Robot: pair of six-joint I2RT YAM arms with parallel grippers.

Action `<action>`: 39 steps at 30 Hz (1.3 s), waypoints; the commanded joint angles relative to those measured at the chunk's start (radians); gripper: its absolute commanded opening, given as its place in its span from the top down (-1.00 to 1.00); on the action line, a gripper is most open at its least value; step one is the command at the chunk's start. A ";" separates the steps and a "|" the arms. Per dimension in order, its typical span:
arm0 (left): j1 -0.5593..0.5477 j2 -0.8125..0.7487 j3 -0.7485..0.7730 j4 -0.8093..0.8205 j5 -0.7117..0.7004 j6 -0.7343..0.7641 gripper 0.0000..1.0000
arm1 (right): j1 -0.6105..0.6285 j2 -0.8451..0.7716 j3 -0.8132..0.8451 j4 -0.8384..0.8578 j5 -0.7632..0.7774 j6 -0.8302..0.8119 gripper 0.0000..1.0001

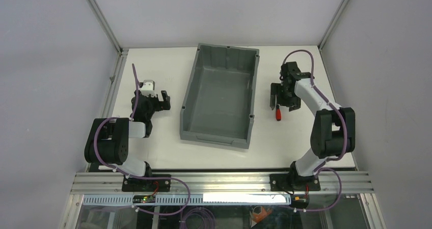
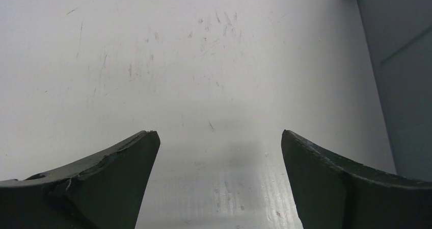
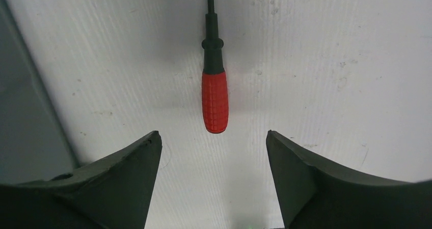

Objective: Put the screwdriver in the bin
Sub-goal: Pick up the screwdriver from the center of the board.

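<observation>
The screwdriver lies on the white table just right of the grey bin. In the right wrist view its red handle points toward me and its thin black shaft runs away to the top edge. My right gripper hovers over it, open, and the handle's end sits just beyond the fingertips, touching neither. From above, the right gripper stands next to the bin's right wall. My left gripper is open over bare table left of the bin, nothing between its fingers.
The bin's outer wall shows at the right edge of the left wrist view and at the left edge of the right wrist view. Metal frame posts bound the table at the back corners.
</observation>
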 commanded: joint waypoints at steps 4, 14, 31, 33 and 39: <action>-0.004 -0.030 -0.009 0.034 0.022 -0.009 -0.98 | -0.008 0.075 -0.024 0.102 0.008 0.003 -0.50; -0.005 -0.030 -0.009 0.034 0.022 -0.009 -0.98 | -0.008 0.167 -0.039 0.135 0.017 0.002 -0.22; -0.005 -0.030 -0.008 0.034 0.022 -0.009 -0.98 | -0.007 0.205 -0.024 0.117 0.025 -0.001 0.64; -0.005 -0.030 -0.009 0.034 0.023 -0.009 -0.98 | -0.007 0.198 -0.021 0.109 0.021 0.001 0.72; -0.005 -0.030 -0.009 0.034 0.021 -0.009 -0.98 | -0.007 0.143 -0.018 0.087 -0.007 0.011 1.00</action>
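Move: The screwdriver's red handle lies straight below the open right hand, about 7 cm down and centred between its fingers, with the shaft reaching forward. The grey bin's middle is about 28 cm to this hand's left, some 8 cm ahead and a little below it; its near side wall is roughly 12 cm left of the handle. From the left hand the handle is some 60 cm to the right, about 7 cm back and 4 cm lower. Straight down onto the screwdriver goes the right hand, about 6.5 cm, slowing as its fingers, already part-way in, keep closing and the wrist tips some 7 degrees nearer to vertical. Down at the table it stays in place while the two fingers close from either side and pinch the red handle, the gripping effort then rising as the opening stops short of shut. ##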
